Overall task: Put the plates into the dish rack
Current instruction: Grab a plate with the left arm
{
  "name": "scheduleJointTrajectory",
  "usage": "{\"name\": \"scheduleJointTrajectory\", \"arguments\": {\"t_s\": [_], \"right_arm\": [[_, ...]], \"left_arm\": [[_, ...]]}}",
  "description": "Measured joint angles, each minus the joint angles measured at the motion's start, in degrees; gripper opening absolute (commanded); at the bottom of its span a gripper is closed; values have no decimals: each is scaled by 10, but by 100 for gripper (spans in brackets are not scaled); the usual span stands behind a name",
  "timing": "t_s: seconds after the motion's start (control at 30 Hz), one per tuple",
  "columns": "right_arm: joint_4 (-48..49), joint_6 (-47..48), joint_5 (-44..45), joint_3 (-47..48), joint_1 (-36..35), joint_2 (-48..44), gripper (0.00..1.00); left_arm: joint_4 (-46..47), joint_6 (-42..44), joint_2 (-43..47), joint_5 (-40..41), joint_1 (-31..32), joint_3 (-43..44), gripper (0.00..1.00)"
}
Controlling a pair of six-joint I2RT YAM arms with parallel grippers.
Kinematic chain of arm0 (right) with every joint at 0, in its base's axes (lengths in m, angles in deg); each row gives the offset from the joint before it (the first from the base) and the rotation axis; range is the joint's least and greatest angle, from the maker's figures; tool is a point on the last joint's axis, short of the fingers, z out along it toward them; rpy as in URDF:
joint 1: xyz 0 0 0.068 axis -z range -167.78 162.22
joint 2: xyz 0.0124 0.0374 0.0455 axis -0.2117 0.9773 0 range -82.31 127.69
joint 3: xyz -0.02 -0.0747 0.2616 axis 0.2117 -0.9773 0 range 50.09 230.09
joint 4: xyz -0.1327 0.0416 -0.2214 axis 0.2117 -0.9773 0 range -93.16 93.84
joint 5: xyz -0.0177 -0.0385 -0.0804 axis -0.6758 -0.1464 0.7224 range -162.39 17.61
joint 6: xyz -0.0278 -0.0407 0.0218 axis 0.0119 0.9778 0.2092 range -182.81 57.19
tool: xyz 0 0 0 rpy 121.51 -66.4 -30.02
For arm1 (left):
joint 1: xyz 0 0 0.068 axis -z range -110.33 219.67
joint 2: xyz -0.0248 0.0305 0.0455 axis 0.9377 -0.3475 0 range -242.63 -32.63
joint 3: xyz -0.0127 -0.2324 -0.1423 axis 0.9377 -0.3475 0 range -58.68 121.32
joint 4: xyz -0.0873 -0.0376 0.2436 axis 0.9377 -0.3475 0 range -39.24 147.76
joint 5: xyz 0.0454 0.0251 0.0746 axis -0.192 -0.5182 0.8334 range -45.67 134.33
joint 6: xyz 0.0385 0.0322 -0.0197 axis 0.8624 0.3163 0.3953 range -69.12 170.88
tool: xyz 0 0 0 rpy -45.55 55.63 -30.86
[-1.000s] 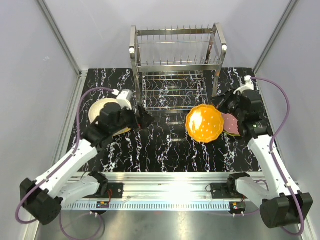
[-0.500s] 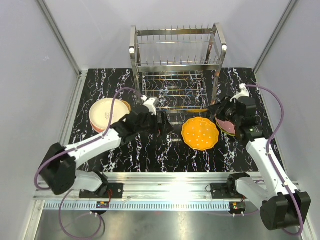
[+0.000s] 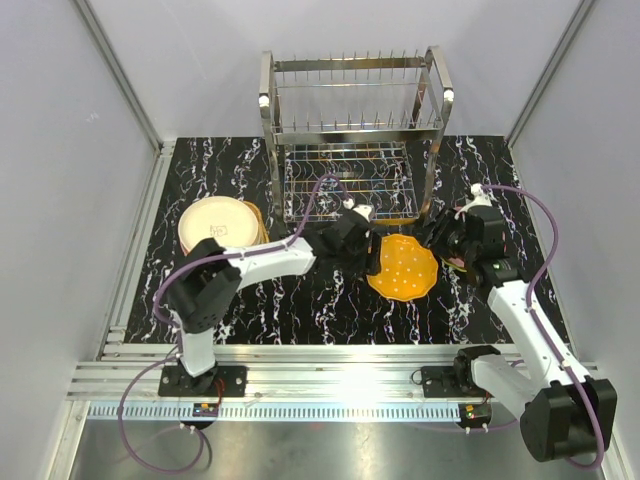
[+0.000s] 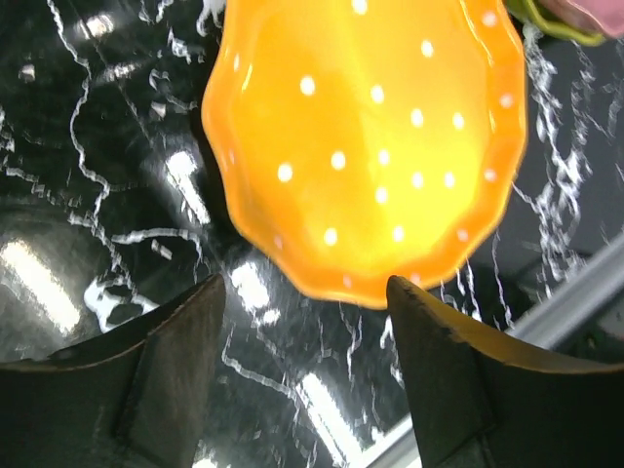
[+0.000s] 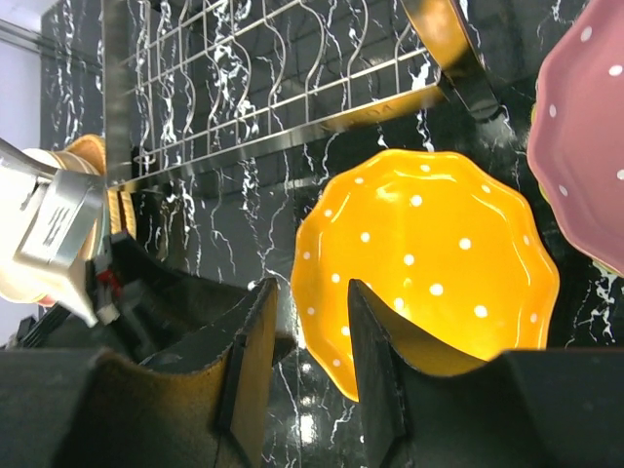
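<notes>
An orange plate with white dots [image 3: 403, 268] lies flat on the black marbled table in front of the dish rack [image 3: 350, 130]. My left gripper [image 3: 368, 256] is open at the plate's left edge; in the left wrist view the plate [image 4: 370, 136] has its rim just at the fingertip line of that gripper [image 4: 304, 292]. My right gripper [image 3: 438, 238] is open and empty at the plate's right side; its wrist view shows that gripper [image 5: 310, 292] with the plate [image 5: 439, 263] beyond. A pink dotted plate [image 3: 460, 252] lies under the right arm.
A stack topped by a cream plate [image 3: 214, 226] sits at the left. The pink plate [image 5: 585, 146] lies on a lime-green one [image 4: 556, 21]. The rack's lower wire shelf [image 3: 345, 182] is just behind the orange plate. Grey walls close in both sides.
The orange plate went from tilted up in my right gripper to lying flat on the table. My left arm swung right from the cream stack to the plate's left edge.
</notes>
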Motion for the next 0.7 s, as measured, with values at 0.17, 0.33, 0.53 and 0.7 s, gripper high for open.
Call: {"name": "scheduleJointTrajectory", "arguments": {"t_s": [0.17,0.33,0.53,0.7], "right_arm": [[0,10,0,-10,0,-2,43],[1,18,4,-25,0,-12,42],[5,21,4,-40,0,-14,42],[5,21,4,-51,0,-19,42]], "left_arm": [[-64,-6,-70,56,6,76,65],[-103,-12,-103,92,6,88,58],[-104,-13,-127,94,6,115,49],[-99,-24,-138,85,6,126,28]]}}
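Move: The yellow plate I'm reaching for has its middle about 8 cm to the right of my left hand, some 2 cm ahead and 6 cm below; its left rim is the near part. The pink plate lies roughly 22 cm to the right of that hand and 8 cm ahead. The dish rack's front right foot is about 12 cm right and 11 cm ahead. From my right hand, the yellow plate's middle is some 4 cm left, 1 cm back and 15 cm below. I drop my left hand about 5 cm onto the yellow plate's left rim, easing nearly 3 cm forward and tipping the fingers some 15 degrees steeper, so that one comes inside the rim and the other outside. Once low, I all but stop and keep narrowing the fingers around the edge, without shutting them. My empty right hand sinks about 3 cm, its opening unchanged. ##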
